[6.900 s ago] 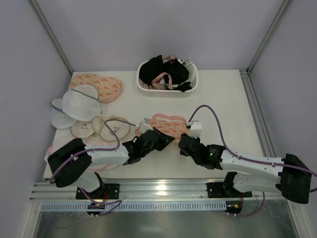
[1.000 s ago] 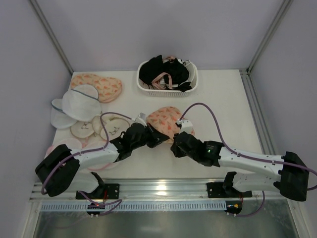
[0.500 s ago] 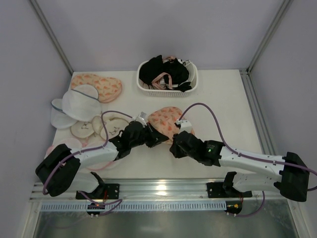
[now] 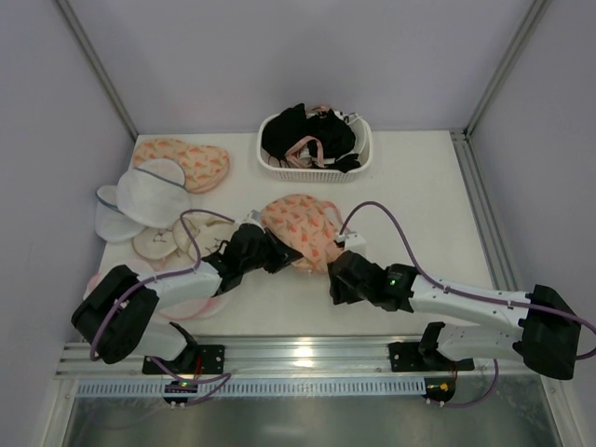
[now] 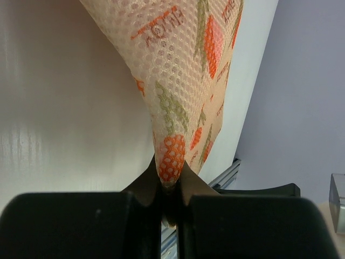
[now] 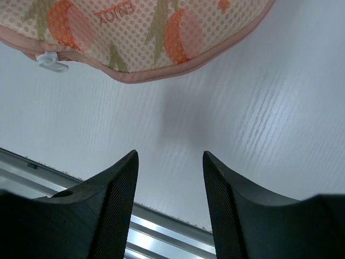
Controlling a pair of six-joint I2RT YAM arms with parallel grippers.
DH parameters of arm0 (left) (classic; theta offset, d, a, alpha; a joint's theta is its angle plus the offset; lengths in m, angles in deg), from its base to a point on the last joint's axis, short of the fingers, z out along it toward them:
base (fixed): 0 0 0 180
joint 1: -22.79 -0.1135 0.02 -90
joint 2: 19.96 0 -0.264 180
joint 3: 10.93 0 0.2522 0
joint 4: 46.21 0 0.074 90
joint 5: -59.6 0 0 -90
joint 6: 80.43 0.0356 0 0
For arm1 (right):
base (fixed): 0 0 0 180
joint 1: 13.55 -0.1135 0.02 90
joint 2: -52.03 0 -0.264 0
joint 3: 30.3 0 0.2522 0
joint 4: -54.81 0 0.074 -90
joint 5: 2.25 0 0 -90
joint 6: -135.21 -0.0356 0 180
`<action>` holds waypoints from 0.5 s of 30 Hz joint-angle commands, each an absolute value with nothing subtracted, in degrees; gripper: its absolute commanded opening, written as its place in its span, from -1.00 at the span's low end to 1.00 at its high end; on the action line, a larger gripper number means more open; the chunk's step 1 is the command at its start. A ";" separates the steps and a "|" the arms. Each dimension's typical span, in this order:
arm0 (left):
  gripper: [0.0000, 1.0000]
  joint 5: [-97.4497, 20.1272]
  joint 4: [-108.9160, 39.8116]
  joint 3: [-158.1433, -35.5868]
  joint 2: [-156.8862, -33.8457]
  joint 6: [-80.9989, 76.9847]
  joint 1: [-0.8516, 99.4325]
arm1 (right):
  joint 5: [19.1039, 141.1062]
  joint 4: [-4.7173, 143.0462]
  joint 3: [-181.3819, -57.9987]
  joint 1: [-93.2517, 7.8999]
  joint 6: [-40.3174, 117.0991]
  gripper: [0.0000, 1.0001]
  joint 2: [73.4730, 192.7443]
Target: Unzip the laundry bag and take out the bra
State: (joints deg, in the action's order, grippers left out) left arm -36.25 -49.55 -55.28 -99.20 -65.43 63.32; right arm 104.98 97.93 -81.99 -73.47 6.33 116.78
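Note:
The laundry bag (image 4: 303, 228), peach with orange print and a pink zip rim, is held mid-table between the arms. My left gripper (image 4: 268, 253) is shut on its left edge; in the left wrist view the mesh fabric (image 5: 183, 70) runs down into the closed gripper (image 5: 168, 175). My right gripper (image 4: 341, 277) is open and empty just near of the bag's right end. In the right wrist view the bag (image 6: 135, 32) and its white zip pull (image 6: 51, 62) hang above the open gripper (image 6: 170, 183), apart from it. The bra is hidden.
A second peach bag (image 4: 182, 160) lies at the far left, with white mesh bags (image 4: 149, 196) and cream round bags (image 4: 200, 237) next to it. A white basket (image 4: 315, 170) holding black garments (image 4: 298, 130) stands at the back. Pink cloth (image 4: 96, 281) peeks out by the left arm.
My left gripper has drawn the bag left and up, so more of its printed face shows. My right gripper has slid slightly nearer, off the bag.

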 commanded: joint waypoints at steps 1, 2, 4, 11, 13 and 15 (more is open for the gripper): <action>-1.00 -36.64 -53.28 -55.46 -98.18 -66.10 63.40 | 102.17 90.14 -80.72 -73.49 8.02 0.13 116.02; -1.00 -37.16 -53.45 -55.46 -98.27 -66.28 63.40 | 100.59 87.84 -80.01 -73.58 8.20 0.14 115.58; -1.00 -37.43 -54.42 -55.46 -98.88 -66.80 63.40 | 98.21 83.19 -79.39 -73.49 8.20 0.16 115.22; -1.00 -38.13 -57.06 -54.49 -99.94 -68.47 63.75 | 98.38 77.01 -82.28 -73.49 7.85 0.17 119.52; -1.00 -38.22 -56.97 -54.49 -99.68 -68.47 63.84 | 98.90 75.79 -83.77 -73.58 8.03 0.17 122.24; -1.00 -38.22 -56.88 -54.40 -99.33 -68.56 63.92 | 99.78 74.55 -84.39 -73.49 8.03 0.16 124.61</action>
State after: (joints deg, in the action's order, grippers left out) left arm -37.14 -52.41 -54.52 -99.84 -68.05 63.59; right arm 98.93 80.03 -81.33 -73.43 7.47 122.20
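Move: The zipper pull on the laundry bag's near edge lies about 7 cm to the right hand's left, some 3 cm ahead and a little lower. The left gripper stands next to it, about 8 cm left of the right hand, 5 cm ahead and 2 cm higher; the laundry bag's middle is about 12 cm ahead, 8 cm left and 4 cm down. From the left hand the pull is about 3 cm back, 1 cm right and 3 cm below. Sweeping left by about 6 cm along the bag's near edge, the right hand brings its open, still empty fingers towards the zipper pull, easing up about a centimetre, with a slight forward drift towards the end. Its wrist tilts some 10 degrees so the fingertips swing leftward, while the left hand keeps the bag's corner pinched, nearly still. ##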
